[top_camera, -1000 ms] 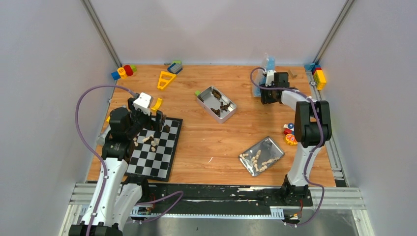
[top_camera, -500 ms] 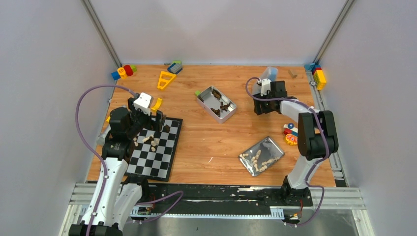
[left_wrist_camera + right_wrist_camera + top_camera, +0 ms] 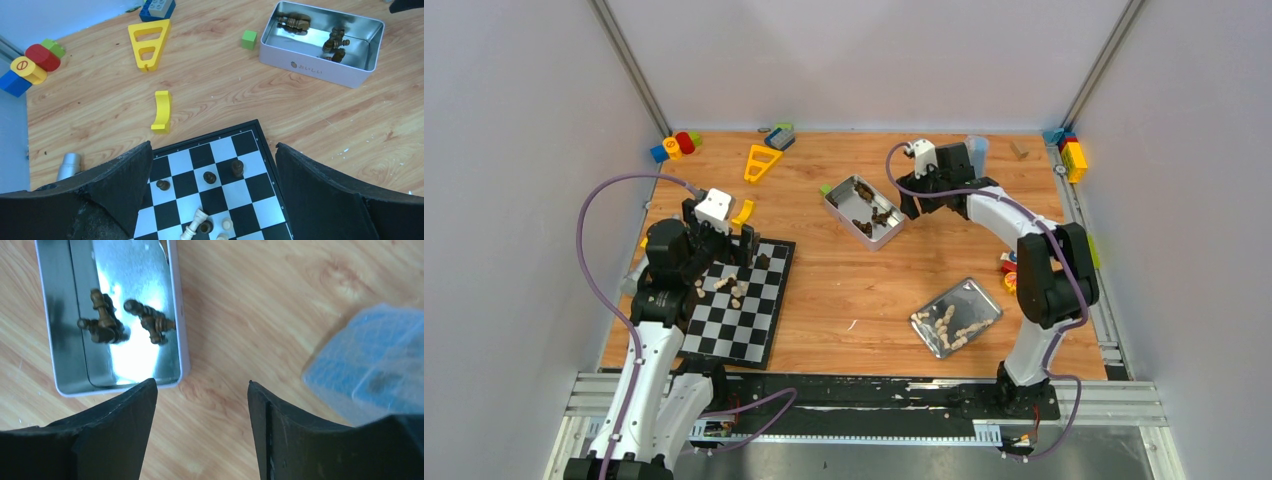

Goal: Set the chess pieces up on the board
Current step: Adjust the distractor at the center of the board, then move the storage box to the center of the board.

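Observation:
The board (image 3: pixel 756 338) (image 3: pixel 226 148) lies at the near left. Three dark chess pieces (image 3: pixel 237 167) stand upright near its far corner. A cream piece (image 3: pixel 195 224) lies toppled beside other cream ones (image 3: pixel 730 288). My left gripper (image 3: pixel 721 232) (image 3: pixel 212 146) hovers open over that corner with nothing between its fingers. More dark pieces (image 3: pixel 150 320) (image 3: pixel 879 215) lie in a metal tin (image 3: pixel 178 315) (image 3: pixel 895 231) (image 3: pixel 320 72). My right gripper (image 3: pixel 921 205) (image 3: pixel 201 384) is open and empty over bare wood, just beside the tin's right edge. Cream pieces (image 3: pixel 949 325) lie in a metal tray (image 3: pixel 980 290).
A translucent blue container (image 3: pixel 370 365) (image 3: pixel 977 150) stands right of my right gripper. A yellow triangle (image 3: pixel 147 42), a yellow arc (image 3: pixel 162 111) and a green cube (image 3: pixel 249 39) lie beyond the board. Toy blocks sit at the back left (image 3: pixel 676 146), back right (image 3: pixel 1072 152) and right edge (image 3: pixel 1012 275).
My right arm has swung left from the back right to the tin with dark pieces, and its jaws have spread wider. The left arm has not moved.

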`<action>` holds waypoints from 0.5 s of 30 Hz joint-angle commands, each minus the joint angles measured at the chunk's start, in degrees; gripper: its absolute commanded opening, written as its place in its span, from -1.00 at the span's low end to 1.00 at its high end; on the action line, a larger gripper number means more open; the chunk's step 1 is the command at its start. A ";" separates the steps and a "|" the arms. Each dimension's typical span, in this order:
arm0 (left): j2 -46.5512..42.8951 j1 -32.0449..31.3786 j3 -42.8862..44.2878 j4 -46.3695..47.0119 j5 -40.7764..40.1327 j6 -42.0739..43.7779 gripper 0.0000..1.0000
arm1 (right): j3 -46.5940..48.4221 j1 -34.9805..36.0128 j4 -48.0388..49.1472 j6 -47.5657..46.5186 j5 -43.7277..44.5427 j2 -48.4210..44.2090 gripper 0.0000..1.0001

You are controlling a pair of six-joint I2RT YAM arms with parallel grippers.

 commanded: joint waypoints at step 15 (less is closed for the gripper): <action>-0.85 -0.11 0.62 1.76 -1.05 1.15 1.00 | 13.03 4.29 -2.40 0.77 0.54 14.53 -0.20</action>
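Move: The right hand, fingers partly open, has the tin of dark chess pieces about 10 cm to its left, 2 cm ahead and 7 cm below. The rim of the tin's right long wall is only some 5 cm left, 2 cm ahead and 5 cm down. The blue box stands roughly 10 cm ahead and 13 cm to the right, the green block 7 cm ahead and 18 cm left. From the left hand the tin lies about 15 cm ahead, 26 cm right. Towards the tin's right long wall, close to its near-right corner, the right hand first slides left and a little forward, then mostly sinks, ending some 5 cm left and 5 cm lower. The fingers close by about a third as they come astride the rim, one inside the tin, one outside; no touch can be made out. ##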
